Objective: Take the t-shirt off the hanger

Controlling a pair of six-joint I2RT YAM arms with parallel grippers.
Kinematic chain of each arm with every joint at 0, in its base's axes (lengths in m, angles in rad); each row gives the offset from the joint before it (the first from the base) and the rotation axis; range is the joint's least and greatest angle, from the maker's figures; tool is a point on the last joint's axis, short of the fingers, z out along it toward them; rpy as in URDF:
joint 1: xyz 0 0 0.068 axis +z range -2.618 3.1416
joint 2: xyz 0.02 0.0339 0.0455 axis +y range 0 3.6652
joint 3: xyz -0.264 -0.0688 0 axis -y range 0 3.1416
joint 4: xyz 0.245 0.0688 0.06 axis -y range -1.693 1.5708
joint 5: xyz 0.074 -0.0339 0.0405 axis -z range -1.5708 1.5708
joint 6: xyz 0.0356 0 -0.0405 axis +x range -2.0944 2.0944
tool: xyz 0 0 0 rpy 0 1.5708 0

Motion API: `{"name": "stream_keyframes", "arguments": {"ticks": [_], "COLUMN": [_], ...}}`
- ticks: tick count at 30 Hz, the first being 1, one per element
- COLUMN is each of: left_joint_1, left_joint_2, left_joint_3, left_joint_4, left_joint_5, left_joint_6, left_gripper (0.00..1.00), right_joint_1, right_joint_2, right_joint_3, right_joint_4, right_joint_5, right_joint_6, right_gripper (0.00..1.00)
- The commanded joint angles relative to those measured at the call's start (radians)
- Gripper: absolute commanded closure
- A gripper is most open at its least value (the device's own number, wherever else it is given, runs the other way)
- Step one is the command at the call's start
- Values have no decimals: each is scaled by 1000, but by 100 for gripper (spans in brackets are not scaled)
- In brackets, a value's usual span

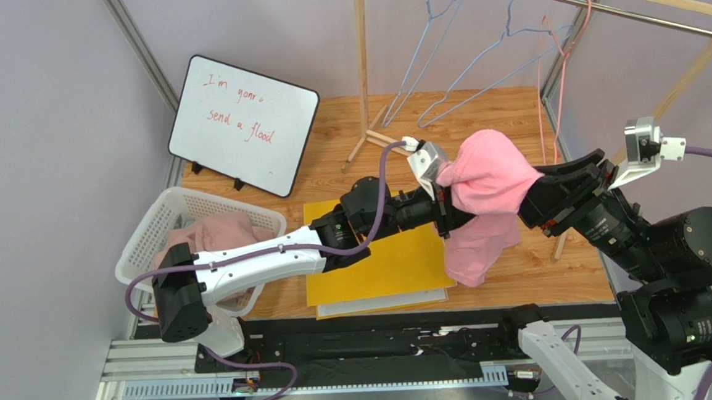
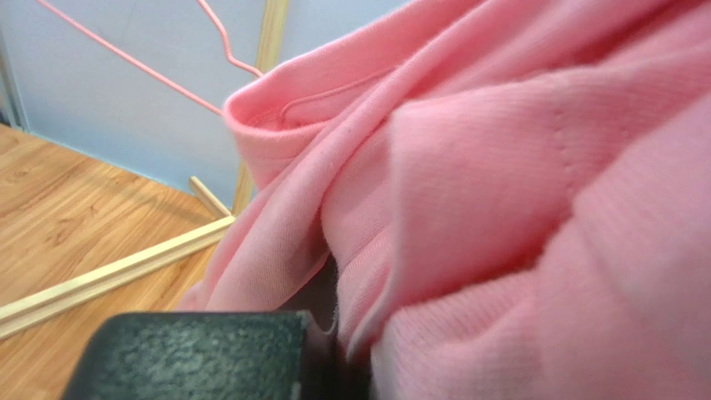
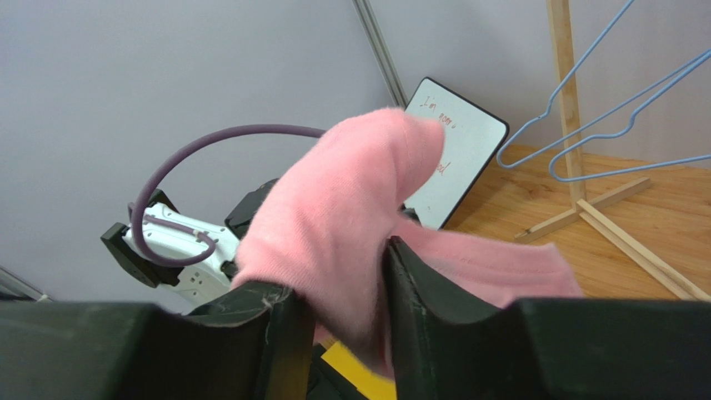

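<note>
The pink t-shirt (image 1: 484,187) hangs bunched between my two grippers above the table's right half. It is off the thin pink wire hanger (image 2: 125,58), whose wire runs up to the rail (image 1: 558,76). My left gripper (image 1: 445,193) is shut on the shirt's left side. In the left wrist view the shirt (image 2: 501,208) fills the middle and right of the frame, and only one dark finger (image 2: 192,354) shows. My right gripper (image 1: 529,200) is partly open round a fold of the shirt (image 3: 350,192), with the fabric between both fingers (image 3: 275,333).
A wooden rack (image 1: 361,60) with two blue wire hangers (image 1: 472,63) stands at the back. A whiteboard (image 1: 244,123) leans at the back left. A white basket (image 1: 149,240) of clothes sits at the left. A yellow mat (image 1: 382,263) lies under the left arm.
</note>
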Motion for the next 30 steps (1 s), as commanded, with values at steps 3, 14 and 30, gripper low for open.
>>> {"name": "stream_keyframes", "arguments": {"ticks": [3, 14, 30], "left_joint_1": [95, 328, 1209], "left_joint_2": [-186, -648, -747], "left_joint_3": [53, 108, -103], "left_joint_4": [-178, -959, -1507], "left_joint_5": [1, -301, -306], "left_joint_6": [-54, 6, -95], "left_gripper": [100, 100, 100], "right_joint_1": [3, 1, 26], "right_joint_2": [-38, -51, -53], "right_joint_3": [45, -26, -66], "right_joint_4": [-66, -108, -95], "right_joint_5": [89, 223, 260], "right_joint_6": [-83, -188, -246], "right_gripper": [28, 7, 6]}}
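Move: The left hand grips the bunched pink t-shirt and takes it to the white basket, whose middle lies about 50 cm to its left, 7 cm farther ahead and some 33 cm below. The yellow folder is about 11 cm left, 6 cm ahead and 38 cm lower; the whiteboard, about 39 cm left and 31 cm ahead. For the right hand, the t-shirt's middle is some 6 cm left, level with it, and 6 cm below. The right fingers, just parting, open wide and let go of the pink t-shirt, and that hand eases a few centimetres down, to the right and slightly forward. The left keeps its pinch and sweeps the t-shirt nearly 50 cm left past the folder to the basket, drifting forward, first arcing up some 8 cm, then dipping below its starting height as the wrist swings counter-clockwise about 75 degrees and its fingers tip downward. ##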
